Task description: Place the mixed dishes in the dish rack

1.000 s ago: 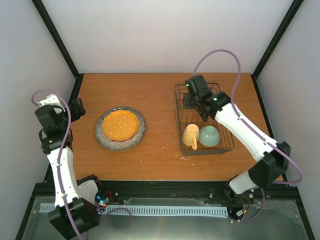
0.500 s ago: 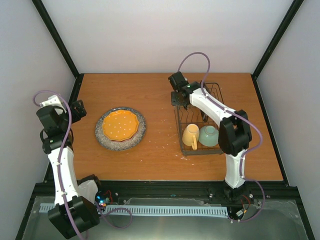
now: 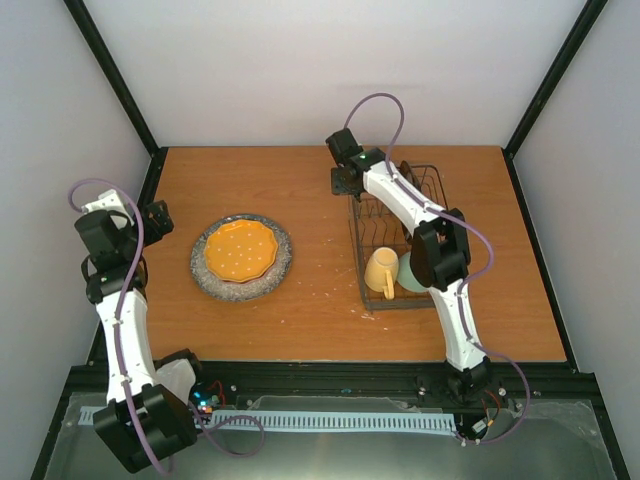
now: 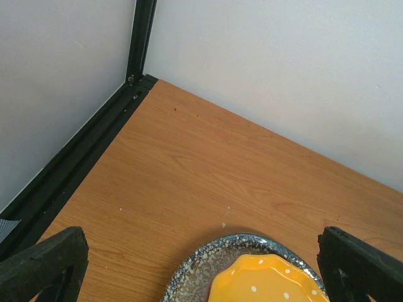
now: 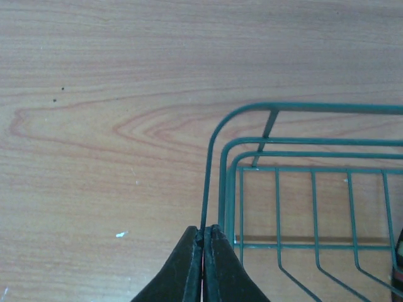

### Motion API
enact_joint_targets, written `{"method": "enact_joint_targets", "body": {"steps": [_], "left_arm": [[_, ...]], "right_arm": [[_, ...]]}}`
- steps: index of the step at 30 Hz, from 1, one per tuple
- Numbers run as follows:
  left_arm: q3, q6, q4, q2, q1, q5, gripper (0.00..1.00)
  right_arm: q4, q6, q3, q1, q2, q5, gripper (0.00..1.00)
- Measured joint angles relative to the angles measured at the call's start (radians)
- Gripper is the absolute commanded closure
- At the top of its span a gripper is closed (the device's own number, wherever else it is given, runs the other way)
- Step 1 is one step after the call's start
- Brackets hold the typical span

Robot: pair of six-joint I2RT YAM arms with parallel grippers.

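Observation:
The dark wire dish rack (image 3: 372, 218) stands at the right of the table, with a yellow cup (image 3: 381, 272) and a green bowl (image 3: 412, 276) in its near end. My right gripper (image 3: 345, 186) sits at the rack's far-left corner. In the right wrist view its jaws (image 5: 203, 235) are shut on the rack's top rim wire (image 5: 213, 160). An orange scalloped plate (image 3: 240, 249) lies on a speckled grey plate (image 3: 276, 275) at the left. My left gripper (image 3: 156, 216) hangs open left of the plates, its fingers (image 4: 45, 263) wide apart high above the table's left edge.
Black frame posts and white walls close in the table on three sides. The right forearm (image 3: 405, 205) crosses above the rack's far half. Bare wood lies between the plates and the rack.
The right arm swung left and back, from above the rack's middle to its far-left corner. The rack, the dishes and the left arm have not moved.

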State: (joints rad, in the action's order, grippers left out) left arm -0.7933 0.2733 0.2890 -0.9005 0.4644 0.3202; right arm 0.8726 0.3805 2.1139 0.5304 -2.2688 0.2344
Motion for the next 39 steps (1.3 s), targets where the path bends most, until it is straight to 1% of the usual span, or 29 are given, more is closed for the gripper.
{"method": "enact_joint_targets", "body": {"steps": [4,9,12,16,22,26,29,30,33,35,36,39], "left_arm": [[0.002,0.0,-0.005,-0.008,0.0,-0.001,0.0],[0.01,0.0,-0.012,-0.023,0.0,-0.002,0.0],[0.012,0.0,-0.013,-0.031,0.0,-0.002,0.0],[0.012,0.0,-0.013,-0.037,0.0,-0.002,0.0],[0.012,0.0,-0.013,-0.038,0.0,-0.002,0.0],[0.012,0.0,-0.013,-0.037,0.0,-0.002,0.0],[0.012,0.0,-0.013,-0.037,0.0,-0.002,0.0],[0.012,0.0,-0.013,-0.037,0.0,-0.002,0.0],[0.012,0.0,-0.013,-0.035,0.0,-0.002,0.0],[0.012,0.0,-0.013,-0.034,0.0,-0.002,0.0],[0.012,0.0,-0.012,-0.033,0.0,-0.002,0.0],[0.012,0.0,-0.013,-0.031,0.0,-0.002,0.0]], "right_arm": [[0.037,-0.009,0.096,-0.01,-0.057,-0.001,0.97],[0.044,-0.02,0.129,-0.025,-0.075,-0.011,0.97],[0.013,-0.033,0.107,-0.031,-0.068,-0.024,0.97],[-0.055,-0.055,0.009,-0.04,-0.006,-0.059,0.97],[-0.104,-0.075,-0.068,-0.053,0.095,-0.052,0.97],[-0.114,-0.078,-0.082,-0.062,0.146,-0.034,0.97],[-0.091,-0.077,-0.069,-0.073,0.134,-0.023,0.97],[-0.078,-0.077,-0.061,-0.077,0.12,-0.02,0.95],[-0.047,-0.07,-0.047,-0.082,0.066,-0.01,0.75],[-0.021,-0.069,-0.047,-0.085,0.028,-0.006,0.64],[-0.011,-0.067,-0.046,-0.085,0.013,-0.006,0.62],[0.022,-0.06,-0.036,-0.085,-0.021,-0.006,0.6]]}}
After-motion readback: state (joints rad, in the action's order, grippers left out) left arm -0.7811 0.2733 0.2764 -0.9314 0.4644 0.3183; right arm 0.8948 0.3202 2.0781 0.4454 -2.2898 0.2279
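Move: The right hand's shut fingertips are right at the dish rack's left rim. The open corner just inside that rim lies about 5 cm to the right, 1 cm ahead and 3 cm below. The striped plate stands in the rack roughly 13 cm right and 3 cm back. The mug is some 20 cm back and 8 cm right. From the left hand the open corner is about 19 cm ahead, 50 cm right and 15 cm lower. Ease the shut right fingers about 2 cm forward at the rack's left rim, then lift them some 6 cm and carry them about 5 cm right over the rim. Drop quickly into the empty corner inside, to about 3 cm below the starting height, opening the fingers to less than half as they go down between the rim and the striped plate. ##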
